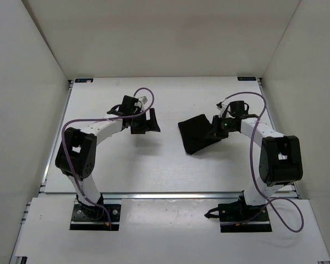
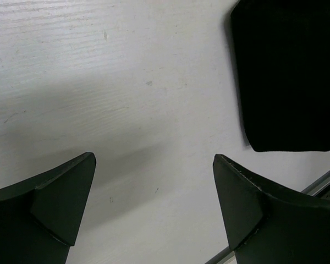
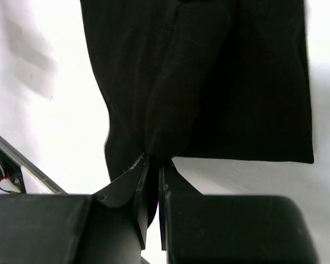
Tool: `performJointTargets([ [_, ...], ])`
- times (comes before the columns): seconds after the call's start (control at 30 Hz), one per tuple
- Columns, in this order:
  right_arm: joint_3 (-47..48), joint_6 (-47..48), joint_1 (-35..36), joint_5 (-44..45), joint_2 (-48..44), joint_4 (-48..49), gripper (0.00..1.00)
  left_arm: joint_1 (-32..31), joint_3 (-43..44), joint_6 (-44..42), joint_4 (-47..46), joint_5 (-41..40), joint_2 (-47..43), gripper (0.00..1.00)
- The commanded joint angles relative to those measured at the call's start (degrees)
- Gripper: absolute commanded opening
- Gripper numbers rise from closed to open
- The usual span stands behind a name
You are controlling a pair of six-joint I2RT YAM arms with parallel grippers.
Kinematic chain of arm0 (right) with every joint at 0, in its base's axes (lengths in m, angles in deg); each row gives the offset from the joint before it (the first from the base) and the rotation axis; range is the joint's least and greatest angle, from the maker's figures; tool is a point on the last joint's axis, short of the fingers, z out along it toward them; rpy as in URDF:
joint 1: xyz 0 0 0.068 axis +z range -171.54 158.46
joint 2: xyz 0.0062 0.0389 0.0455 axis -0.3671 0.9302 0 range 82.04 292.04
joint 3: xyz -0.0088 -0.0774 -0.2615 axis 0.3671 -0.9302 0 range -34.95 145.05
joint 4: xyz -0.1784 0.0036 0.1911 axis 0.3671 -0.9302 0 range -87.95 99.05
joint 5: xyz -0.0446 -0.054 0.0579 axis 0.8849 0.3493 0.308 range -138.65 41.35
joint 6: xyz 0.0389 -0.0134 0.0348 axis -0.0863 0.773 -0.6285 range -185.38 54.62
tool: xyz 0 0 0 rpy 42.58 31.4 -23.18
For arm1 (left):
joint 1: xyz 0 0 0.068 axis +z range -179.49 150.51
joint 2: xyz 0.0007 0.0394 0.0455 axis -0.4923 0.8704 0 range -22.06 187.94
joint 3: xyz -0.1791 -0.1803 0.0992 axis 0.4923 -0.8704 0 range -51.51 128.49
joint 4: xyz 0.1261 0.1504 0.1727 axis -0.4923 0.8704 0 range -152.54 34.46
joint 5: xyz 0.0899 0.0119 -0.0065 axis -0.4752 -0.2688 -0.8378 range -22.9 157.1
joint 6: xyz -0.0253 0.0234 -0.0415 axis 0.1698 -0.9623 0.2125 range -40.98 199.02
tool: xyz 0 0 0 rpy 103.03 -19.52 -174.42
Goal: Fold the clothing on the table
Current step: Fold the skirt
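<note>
The black clothing point(image 1: 197, 133) lies as a compact dark patch on the white table point(image 1: 165, 165), right of the middle. My right gripper point(image 1: 216, 131) is at its right edge, shut on a pinched ridge of the fabric. In the right wrist view the clothing point(image 3: 209, 77) fills the upper frame and bunches into the closed right gripper point(image 3: 154, 162). My left gripper point(image 1: 148, 122) hovers left of the clothing, apart from it, open. In the left wrist view the left gripper point(image 2: 154, 170) is spread wide over bare table point(image 2: 126, 110), with the clothing point(image 2: 289, 71) at the upper right.
White walls enclose the table on three sides. A metal rail point(image 1: 170, 194) runs along the front edge, also seen as the rail point(image 2: 319, 181) in the left wrist view. Purple cables point(image 1: 66, 132) loop off both arms.
</note>
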Motion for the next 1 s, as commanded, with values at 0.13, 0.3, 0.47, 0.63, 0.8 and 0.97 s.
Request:
performJointTargets([
  [0.13, 12.6, 4.28, 1.87, -3.18, 3.33, -1.52, 0.0, -0.61, 2.62, 0.91, -0.48, 1.56, 0.48, 0.98],
  [0.3, 18.41, 5.43, 11.0, -5.36, 6.76, -2.14, 0.0, 0.35, 1.57, 1.26, -1.35, 2.09, -0.66, 0.98],
  [0.47, 22.8, 6.05, 17.34, -6.61, 10.97, -4.24, 0.0, 1.93, -0.45, 1.35, -1.8, 2.0, -2.25, 0.99],
  [0.63, 31.31, 5.7, 22.7, -6.26, 13.27, -7.24, 0.0, 4.31, -3.52, 1.35, -2.59, 1.48, -4.97, 0.98],
  [0.8, 38.01, 3.59, 25.78, -6.96, 16.07, -6.01, 0.0, 7.73, -5.29, 1.26, -1.89, 0.86, -7.43, 0.98],
  [0.97, 43.56, 4.02, 27.37, -7.14, 17.75, -7.94, 0.0, 10.37, -6.16, 0.74, -1.62, 0.78, -8.4, 0.99],
])
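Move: The right gripper already pinches the skirt at its right-hand side; the skirt's middle lies about 6 cm to its left, 1 cm back and 6 cm below. The bare table it is carried over is some 17 cm left, level with the hand and 7 cm below, and the open left gripper stands about 26 cm left, 2 cm farther out and at much the same height. From the left gripper, the skirt's middle is roughly 20 cm right, 3 cm back and 6 cm below. Keep the right fingers shut on the skirt and lift it forward and up some 5 cm, then swing it left towards the left gripper, about 22 cm in all, turning some 30 degrees counter-clockwise and easing back a little before rising to about 12 cm above the start. Late in the swing, draw the left gripper about 6 cm left, still wide open and touching nothing. ##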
